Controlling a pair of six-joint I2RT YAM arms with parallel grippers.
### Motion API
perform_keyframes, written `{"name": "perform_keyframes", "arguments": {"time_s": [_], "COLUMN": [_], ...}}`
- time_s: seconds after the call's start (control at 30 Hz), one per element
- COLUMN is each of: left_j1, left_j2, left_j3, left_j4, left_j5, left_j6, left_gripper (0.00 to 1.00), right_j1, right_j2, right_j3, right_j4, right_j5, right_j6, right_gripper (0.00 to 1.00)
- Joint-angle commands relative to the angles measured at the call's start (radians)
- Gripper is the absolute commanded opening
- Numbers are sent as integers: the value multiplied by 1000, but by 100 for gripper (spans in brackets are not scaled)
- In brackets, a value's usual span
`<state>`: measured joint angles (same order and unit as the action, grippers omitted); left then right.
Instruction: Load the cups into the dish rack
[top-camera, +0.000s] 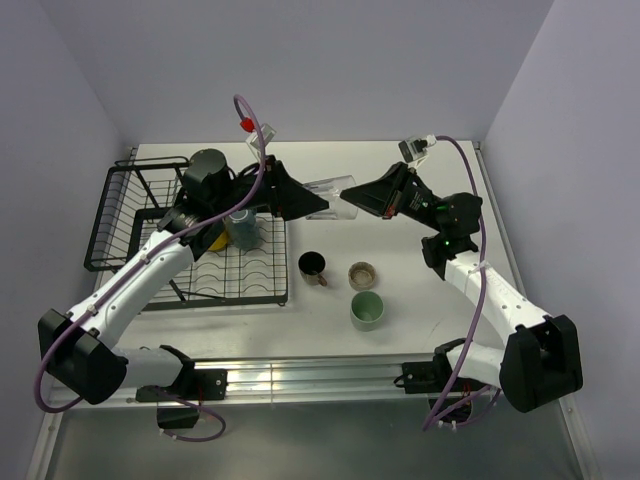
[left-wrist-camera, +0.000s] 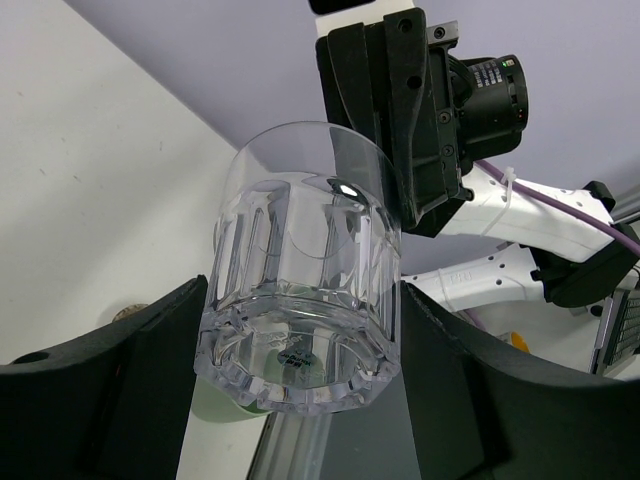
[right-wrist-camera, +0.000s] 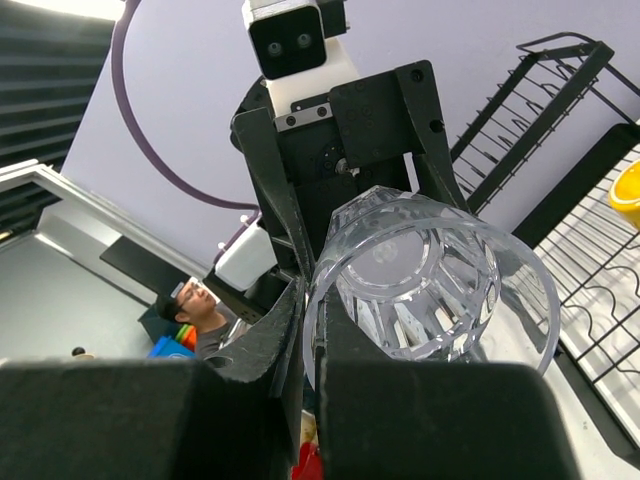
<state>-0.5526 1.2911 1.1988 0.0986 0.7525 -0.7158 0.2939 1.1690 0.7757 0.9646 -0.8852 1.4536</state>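
Observation:
A clear glass (top-camera: 338, 195) hangs on its side in the air between both arms, above the table's far middle. My right gripper (top-camera: 352, 200) is shut on its rim (right-wrist-camera: 325, 300), one finger inside and one outside. My left gripper (top-camera: 318, 205) has its black fingers (left-wrist-camera: 150, 370) against both sides of the glass's thick base (left-wrist-camera: 300, 360). The black wire dish rack (top-camera: 120, 215) stands at the left, holding a translucent blue-green glass (top-camera: 242, 228) and a yellow mug (top-camera: 213, 238). On the table stand a black mug (top-camera: 313, 265), a beige-brown cup (top-camera: 362, 273) and a pale green tumbler (top-camera: 367, 310).
The rack's raised basket (top-camera: 140, 180) is at its far left and the curved dividers (top-camera: 245, 270) at its near right. The left arm reaches across the rack. Walls close in behind the table and at both sides.

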Motion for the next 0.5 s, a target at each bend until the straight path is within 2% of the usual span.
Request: {"name": "perform_keyframes", "arguments": {"time_s": [0.0, 0.07, 0.17, 0.3, 0.47], "left_j1": [-1, -1, -3, -1, -1], "left_j2": [-26, -30, -45, -56, -58], "left_j3": [18, 24, 33, 71, 104], "left_j4": [26, 15, 4, -59, -129], "left_j5": [28, 19, 8, -27, -58], "left_j6": [-10, -7, -4, 24, 49], "left_gripper": [0, 0, 0, 0, 0], "right_j1": [-2, -2, -4, -2, -2], "right_j2": [-8, -20, -52, -106, -141], "right_j3": [5, 5, 17, 54, 71], "right_j4": [33, -10, -192, -389, -515], "right_j5": [6, 18, 54, 118, 173], "right_j6": [-36, -81, -175, -301, -378], "right_gripper": [2, 10, 28, 37, 44]}}
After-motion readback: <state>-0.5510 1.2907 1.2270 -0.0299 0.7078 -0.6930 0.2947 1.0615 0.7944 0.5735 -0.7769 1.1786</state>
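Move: The clear glass is held between both my hands: its middle lies about 2 cm right of my left hand and level with it, and roughly 3 cm left of, 1 cm ahead of and 3 cm below my right. From my left hand, the grey mug already in the rack is some 12 cm ahead, 19 cm left and 30 cm down. From my right, the small brown cup is about 3 cm ahead, 5 cm right, the dark mug 5 cm ahead, 7 cm left, both some 36 cm down. I let go of the glass's rim with my right hand: its shut fingers spread to nearly half open around the wall, while the hand sinks about 2 cm, eases nearly as far forward, and turns some 10 degrees clockwise with its tips dipping. My left hand keeps its grip on the base half and sinks about 1 cm. ##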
